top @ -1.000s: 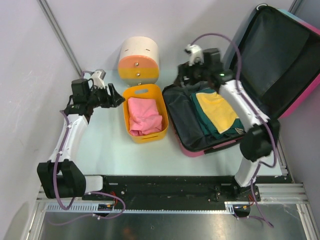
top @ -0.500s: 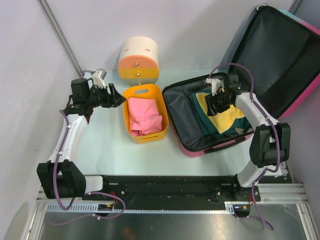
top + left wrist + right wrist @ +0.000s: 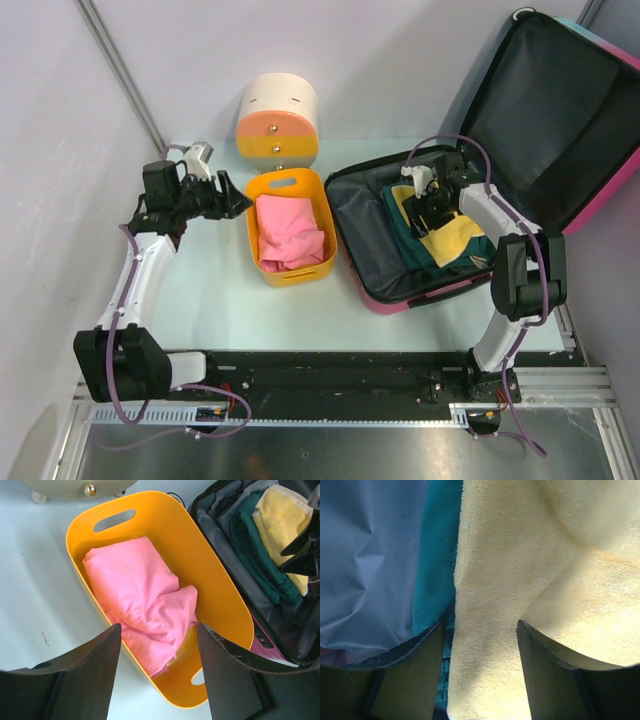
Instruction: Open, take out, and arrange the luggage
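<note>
The luggage (image 3: 572, 120) lies open at the right, its black-lined lid leaning back. In its base a yellow cloth (image 3: 455, 238) rests on a folded teal cloth (image 3: 412, 250). My right gripper (image 3: 428, 207) is down on the near-left part of the yellow cloth. In the right wrist view its jaws (image 3: 480, 630) stand open, straddling the yellow cloth's (image 3: 545, 555) left edge beside the teal cloth (image 3: 437, 555) and grey lining (image 3: 370, 555). My left gripper (image 3: 233, 199) hovers open and holds nothing, just left of the basket.
A yellow basket (image 3: 291, 279) holding a pink cloth (image 3: 290, 232) stands left of the luggage; the left wrist view shows the basket (image 3: 215, 580) and the pink cloth (image 3: 135, 595) from above. A round cream-orange-yellow drawer box (image 3: 277, 120) stands behind it.
My right arm swung from the suitcase's back-left rim down into the base, onto the yellow cloth, and its jaws narrowed somewhat. The left arm barely moved.
</note>
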Robot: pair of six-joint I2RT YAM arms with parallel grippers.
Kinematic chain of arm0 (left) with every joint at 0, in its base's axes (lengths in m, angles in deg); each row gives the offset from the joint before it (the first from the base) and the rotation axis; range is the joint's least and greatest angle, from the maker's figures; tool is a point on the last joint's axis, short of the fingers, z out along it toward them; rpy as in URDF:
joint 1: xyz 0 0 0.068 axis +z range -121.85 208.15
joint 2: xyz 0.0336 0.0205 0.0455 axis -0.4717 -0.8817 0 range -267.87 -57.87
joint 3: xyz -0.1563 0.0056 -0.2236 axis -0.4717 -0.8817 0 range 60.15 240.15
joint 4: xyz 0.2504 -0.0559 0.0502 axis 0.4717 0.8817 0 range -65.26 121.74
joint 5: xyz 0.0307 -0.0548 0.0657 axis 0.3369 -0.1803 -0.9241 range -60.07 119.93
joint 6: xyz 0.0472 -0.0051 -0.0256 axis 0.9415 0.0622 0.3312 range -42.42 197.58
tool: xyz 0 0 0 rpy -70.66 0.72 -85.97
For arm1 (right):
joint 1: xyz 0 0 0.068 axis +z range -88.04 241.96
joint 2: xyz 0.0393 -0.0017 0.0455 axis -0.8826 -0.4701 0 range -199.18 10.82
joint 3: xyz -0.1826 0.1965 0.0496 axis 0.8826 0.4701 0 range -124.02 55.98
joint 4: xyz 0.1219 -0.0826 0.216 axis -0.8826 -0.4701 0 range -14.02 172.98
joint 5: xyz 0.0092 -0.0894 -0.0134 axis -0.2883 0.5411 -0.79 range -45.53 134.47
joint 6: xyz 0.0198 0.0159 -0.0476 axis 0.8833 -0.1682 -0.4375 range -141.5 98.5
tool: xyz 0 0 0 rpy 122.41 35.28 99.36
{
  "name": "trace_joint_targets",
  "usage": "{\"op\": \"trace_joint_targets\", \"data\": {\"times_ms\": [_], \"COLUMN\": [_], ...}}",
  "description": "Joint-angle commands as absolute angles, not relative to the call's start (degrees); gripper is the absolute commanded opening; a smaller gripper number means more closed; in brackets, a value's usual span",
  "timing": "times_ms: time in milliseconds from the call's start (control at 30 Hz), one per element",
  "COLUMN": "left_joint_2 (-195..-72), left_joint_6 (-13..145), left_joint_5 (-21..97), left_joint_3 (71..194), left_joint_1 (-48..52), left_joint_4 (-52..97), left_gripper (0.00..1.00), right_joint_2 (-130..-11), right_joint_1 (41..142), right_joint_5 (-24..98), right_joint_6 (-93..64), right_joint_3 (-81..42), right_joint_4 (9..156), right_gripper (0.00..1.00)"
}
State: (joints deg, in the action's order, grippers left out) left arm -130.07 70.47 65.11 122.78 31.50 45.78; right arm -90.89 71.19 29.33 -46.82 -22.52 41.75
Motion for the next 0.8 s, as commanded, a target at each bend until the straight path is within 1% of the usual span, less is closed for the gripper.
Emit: {"op": "trace_joint_targets", "data": {"times_ms": [0, 33, 67, 100, 133, 167, 267, 533, 767], "left_joint_2": [-127.57, -127.57, -127.57, -127.48, -127.56, -127.48, -127.48, -128.79, -129.06], "left_joint_6": [70.9, 71.08, 71.08, 71.25, 71.43, 71.6, 72.75, 73.1, 72.57], "left_joint_5": [66.32, 66.32, 66.23, 66.32, 66.23, 66.4, 66.76, 67.29, 67.28], "left_joint_3": [122.29, 122.29, 122.29, 122.37, 122.37, 122.63, 123.25, 124.75, 124.04], "left_joint_1": [31.75, 31.75, 31.66, 31.66, 31.75, 31.75, 31.58, 31.75, 31.75], "left_joint_4": [44.61, 44.52, 44.61, 44.61, 44.61, 44.61, 44.61, 44.61, 44.61], "left_gripper": [0.67, 0.67, 0.67, 0.67, 0.67, 0.67, 0.66, 0.66, 0.66], "right_joint_2": [-91.57, -91.57, -91.4, -91.22, -90.87, -90.0, -88.33, -88.76, -90.34], "right_joint_1": [71.8, 71.8, 71.54, 71.28, 71.36, 71.27, 71.36, 70.57, 69.6], "right_joint_5": [29.88, 29.36, 29.01, 28.65, 27.61, 26.9, 23.65, 11.01, 4.93], "right_joint_6": [-47.78, -47.87, -47.52, -47.17, -46.73, -46.12, -44.1, -35.49, -28.71], "right_joint_3": [-23.21, -23.21, -23.21, -23.21, -23.64, -23.99, -25.31, -31.55, -35.6], "right_joint_4": [42.55, 42.2, 42.28, 42.46, 42.9, 42.81, 43.78, 42.72, 43.6], "right_gripper": [0.63, 0.4, 0.27, 0.17, 0.04, 0.0, 0.0, 0.0, 0.0]}}
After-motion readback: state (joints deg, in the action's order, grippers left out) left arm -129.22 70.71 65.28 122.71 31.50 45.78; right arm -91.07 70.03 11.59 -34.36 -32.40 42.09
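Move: The yellow towel in the open suitcase lies with its middle about 5 cm to the right of the right hand, level with it front to back and 2 cm below; its left edge is already between the open fingers. The green cloth underneath is centred some 5 cm right and 4 cm below. The yellow bin stands about 30 cm left of this hand, a touch lower. From the left hand the yellow towel lies roughly 45 cm right, 3 cm back and 16 cm below. The yellow towel's left edge is pinched as the right hand, almost still, shuts its fingers on it. The hand then lifts it about 7 cm, carrying it some 5 cm left and slightly forward towards the bin, the wrist tilting some 20 degrees so the fingertips swing out to the left. ##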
